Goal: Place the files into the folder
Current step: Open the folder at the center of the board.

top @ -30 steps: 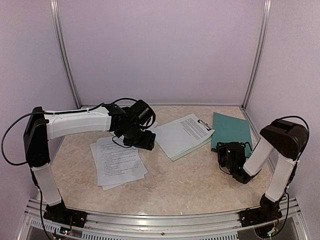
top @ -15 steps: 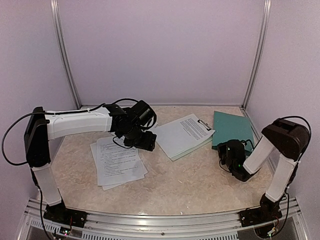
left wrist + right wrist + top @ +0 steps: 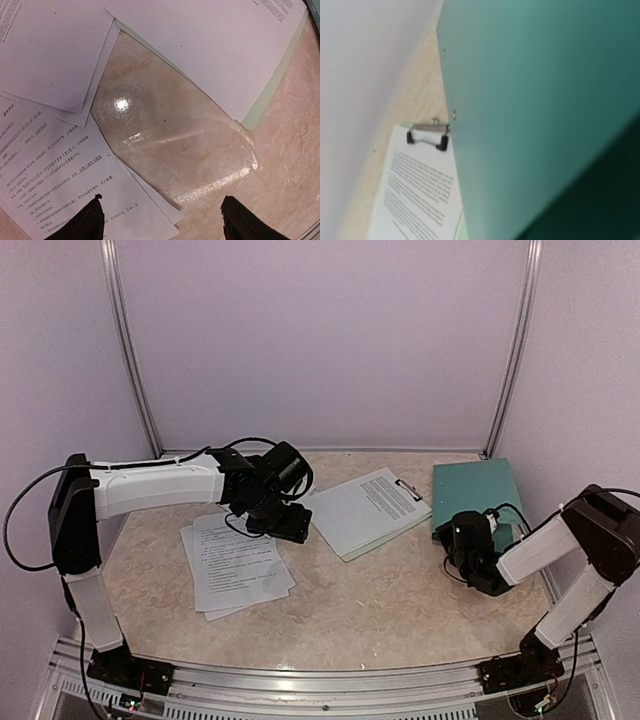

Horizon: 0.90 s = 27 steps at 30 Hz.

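The files (image 3: 235, 565) lie as a loose fan of printed white sheets at the left of the table, and they fill the lower left of the left wrist view (image 3: 50, 185). My left gripper (image 3: 290, 525) hovers open just right of them (image 3: 161, 202), one finger (image 3: 87, 222) over a sheet, the other (image 3: 245, 222) over bare table. The teal folder (image 3: 475, 490) sits at the back right with its top leaf raised. My right gripper (image 3: 462, 532) is shut on the leaf's near left edge. That leaf (image 3: 535, 100) fills the right wrist view and hides the fingers.
A pale mint clipboard (image 3: 365, 510) holding a printed page lies mid-table between the arms, its clip (image 3: 408, 487) toward the folder; it also shows in the wrist views (image 3: 265, 95) (image 3: 415, 195). Enclosure walls close in behind and on both sides, the right one near the folder.
My right gripper closed on the folder's edge and drew up and to the right, lifting the top leaf off the table. The left arm stayed still.
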{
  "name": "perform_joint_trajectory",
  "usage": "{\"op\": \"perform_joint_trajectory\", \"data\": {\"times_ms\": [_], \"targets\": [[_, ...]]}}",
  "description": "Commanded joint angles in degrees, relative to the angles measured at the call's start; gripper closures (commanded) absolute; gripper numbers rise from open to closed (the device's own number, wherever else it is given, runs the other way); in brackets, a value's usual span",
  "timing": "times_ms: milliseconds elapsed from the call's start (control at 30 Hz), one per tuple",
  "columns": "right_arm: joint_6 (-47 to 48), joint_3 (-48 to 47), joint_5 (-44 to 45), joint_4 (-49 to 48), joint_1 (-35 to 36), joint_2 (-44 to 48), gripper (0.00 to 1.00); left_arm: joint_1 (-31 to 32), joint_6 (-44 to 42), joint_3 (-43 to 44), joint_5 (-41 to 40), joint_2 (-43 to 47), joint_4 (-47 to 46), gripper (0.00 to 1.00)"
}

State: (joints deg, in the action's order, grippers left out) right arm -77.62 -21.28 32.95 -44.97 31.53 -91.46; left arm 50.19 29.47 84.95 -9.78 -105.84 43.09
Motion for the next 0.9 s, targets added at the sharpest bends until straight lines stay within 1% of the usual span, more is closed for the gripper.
{"op": "perform_joint_trajectory", "data": {"times_ms": [0,100,200,300,400,500,667,867], "targets": [[8.6,-2.4,4.6,12.1,3.3,4.3,1.00,0.2,-0.4,2.5,-1.9,-1.4,2.4,0.22],[14.6,-4.3,7.7,17.8,6.3,8.2,1.00,0.0,-0.7,3.1,-2.0,-1.2,2.8,0.21],[20.3,-7.4,11.6,25.3,9.8,10.9,1.00,-1.0,-0.5,3.5,0.4,-1.1,3.3,0.22],[25.3,-10.6,13.2,31.5,12.5,11.9,1.00,-2.3,-0.4,3.7,2.4,-0.6,3.2,0.22],[28.3,-14.2,14.9,39.9,15.4,11.7,1.00,-3.9,-0.6,3.8,3.5,0.4,3.2,0.22],[28.7,-17.1,19.3,48.2,19.9,11.5,1.00,-5.6,-0.6,3.7,4.2,1.7,3.4,0.22],[29.0,-22.7,22.0,59.6,24.9,7.3,1.00,-8.4,-1.0,3.8,5.7,3.1,3.8,0.22],[26.3,-32.6,25.4,74.6,33.0,-6.2,1.00,-11.9,-1.4,4.6,8.5,4.8,4.8,0.21]]}}
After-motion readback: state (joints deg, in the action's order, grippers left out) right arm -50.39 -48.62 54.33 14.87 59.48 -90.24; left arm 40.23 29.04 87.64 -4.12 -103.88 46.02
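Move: The teal folder is already pinched by its lifted near-left corner in the right hand; its body's middle lies about 13 cm ahead, 12 cm to the right and 4 cm lower. The board's bare middle is some 27 cm to that hand's left, 4 cm back and 5 cm down. The clipboard with papers sits 14 cm left and 11 cm ahead. For the left hand, the board's middle is 5 cm right, level ahead and 9 cm below. The teal folder, still pinched by its corner, is pulled by the right hand about 11 cm left and some 7 cm back towards the board's middle, first rising 6 cm and then dipping a little, while the wrist rolls some 55 degrees left side down and swings counter-clockwise. The open left hand clears away, about 6 cm left and forward, then up. ##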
